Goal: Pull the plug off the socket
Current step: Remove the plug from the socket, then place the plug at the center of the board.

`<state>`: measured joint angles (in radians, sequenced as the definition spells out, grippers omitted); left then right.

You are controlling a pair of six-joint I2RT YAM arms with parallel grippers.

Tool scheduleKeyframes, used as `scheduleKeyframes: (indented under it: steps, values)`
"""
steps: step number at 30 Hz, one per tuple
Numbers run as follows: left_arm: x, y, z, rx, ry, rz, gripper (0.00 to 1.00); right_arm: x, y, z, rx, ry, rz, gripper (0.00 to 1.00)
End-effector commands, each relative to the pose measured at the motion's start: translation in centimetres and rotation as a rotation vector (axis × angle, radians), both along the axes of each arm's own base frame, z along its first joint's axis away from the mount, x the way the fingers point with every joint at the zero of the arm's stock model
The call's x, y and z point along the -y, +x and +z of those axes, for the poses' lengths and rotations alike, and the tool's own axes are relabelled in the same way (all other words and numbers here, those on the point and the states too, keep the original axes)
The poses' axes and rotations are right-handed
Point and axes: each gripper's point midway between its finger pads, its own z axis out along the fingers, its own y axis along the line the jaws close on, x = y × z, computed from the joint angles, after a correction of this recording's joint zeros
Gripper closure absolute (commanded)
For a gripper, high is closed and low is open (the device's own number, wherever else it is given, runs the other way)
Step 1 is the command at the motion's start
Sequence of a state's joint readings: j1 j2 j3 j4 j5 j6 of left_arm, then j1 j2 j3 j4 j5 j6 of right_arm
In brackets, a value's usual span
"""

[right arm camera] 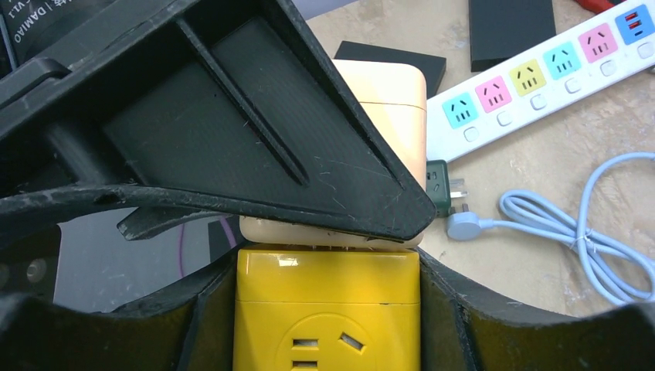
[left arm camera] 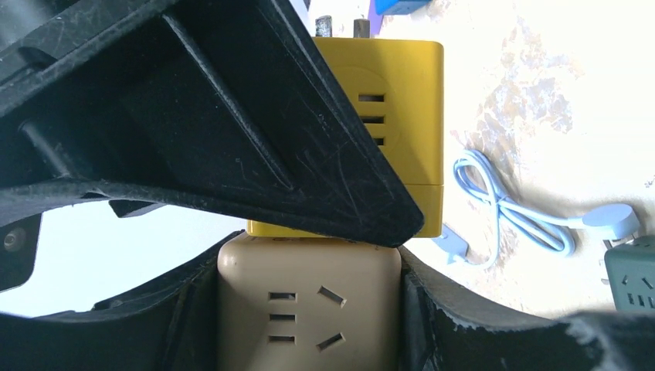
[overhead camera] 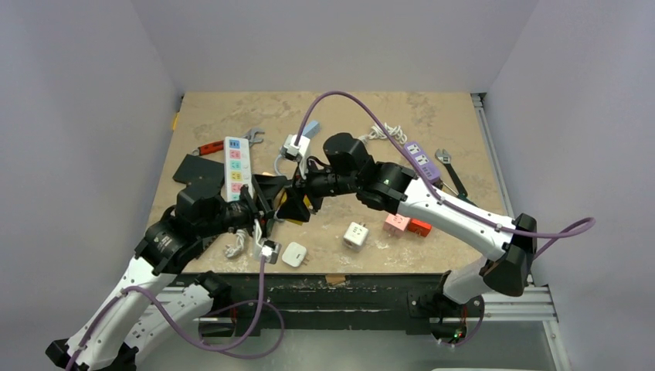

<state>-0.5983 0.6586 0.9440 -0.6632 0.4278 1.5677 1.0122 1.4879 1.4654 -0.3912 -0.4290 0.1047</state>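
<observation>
A beige cube plug (left arm camera: 309, 301) sits pushed into a yellow cube socket (right arm camera: 328, 309), and the two are joined face to face above the table. My left gripper (left arm camera: 309, 309) is shut on the beige cube, a finger against each side. My right gripper (right arm camera: 328, 317) is shut on the yellow cube the same way. Both grippers meet nose to nose at mid-table (overhead camera: 287, 197). The yellow cube (left arm camera: 402, 116) shows its own bare prongs at its far end. The beige cube (right arm camera: 394, 100) is partly hidden behind the left gripper's black finger (right arm camera: 232, 131). Only a thin seam shows between the cubes.
A white power strip (overhead camera: 237, 166) with coloured sockets lies to the left and a purple strip (overhead camera: 421, 161) to the right. White adapters (overhead camera: 355, 236) (overhead camera: 294, 254) and pink and red cubes (overhead camera: 396, 224) sit near the front edge. A light blue cable (left arm camera: 510, 209) and wrenches (overhead camera: 448, 166) lie around.
</observation>
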Motion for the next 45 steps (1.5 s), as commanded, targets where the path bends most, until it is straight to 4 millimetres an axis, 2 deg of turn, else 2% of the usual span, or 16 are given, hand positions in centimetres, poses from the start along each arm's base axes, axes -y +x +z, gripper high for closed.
scheduleKeyframes:
  steps: [1, 8, 12, 28, 34, 36, 38, 40, 45]
  values:
    - [-3.4, 3.5, 3.2, 0.153, 0.0, 0.227, 1.0, 3.5, -3.0, -1.8, -0.067, -0.091, 0.05, 1.0]
    - [-4.3, 5.1, 2.0, 0.167, 0.066, 0.304, 1.0, 4.7, -2.4, -3.0, -0.067, -0.144, -0.018, 1.0]
    - [-4.9, 6.0, 1.3, 0.164, 0.102, 0.349, 1.0, 4.8, -2.8, -3.6, -0.087, -0.155, -0.002, 1.0]
    - [-6.7, 6.9, -0.7, 0.155, 0.174, 0.447, 1.0, 7.7, -5.6, -4.8, -0.118, -0.184, 0.061, 1.0]
    - [-6.9, 6.9, -1.2, 0.139, 0.178, 0.463, 1.0, 8.3, -5.0, -4.6, -0.097, -0.182, 0.015, 1.0]
    - [-6.9, 7.0, -1.6, 0.13, 0.178, 0.463, 1.0, 8.3, -3.9, -4.2, -0.082, -0.186, -0.026, 1.0]
    - [-6.7, 7.1, -2.1, 0.1, 0.156, 0.473, 1.0, 8.6, -2.0, -3.8, -0.058, -0.192, -0.096, 1.0]
    - [-6.7, 7.2, -2.6, 0.014, 0.119, 0.508, 1.0, 9.1, 1.0, -3.5, -0.045, -0.182, -0.208, 1.0]
    - [-6.1, 7.3, -5.0, -0.37, 0.072, 0.652, 1.0, 11.6, 9.2, -3.1, -0.092, -0.113, -0.497, 1.0]
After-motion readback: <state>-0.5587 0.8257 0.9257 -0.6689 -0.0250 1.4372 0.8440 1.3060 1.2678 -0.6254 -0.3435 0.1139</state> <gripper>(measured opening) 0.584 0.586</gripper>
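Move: The yellow socket in my right hand is still mated to the beige plug in my left. From my left hand the yellow socket is about 6 cm to the right, straight across and 1 cm lower; from my right hand the beige plug is about 6 cm left, level fore and aft. On the table some 25 cm below my left hand are the green adapter, 4 cm left and straight across, and the flat white plug, 4 cm right and 8 cm back. Keeping both grips, I first strain the joined blocks against each other, creeping a couple of centimetres downward. Then they part with a jerk: my left hand springs about 8 cm left and 5 cm forward, swinging some 25 degrees counter-clockwise, then sinks 3 cm more. My right hand kicks right, back and down, then swings forward again, ending about 10 cm right and 6 cm lower. ##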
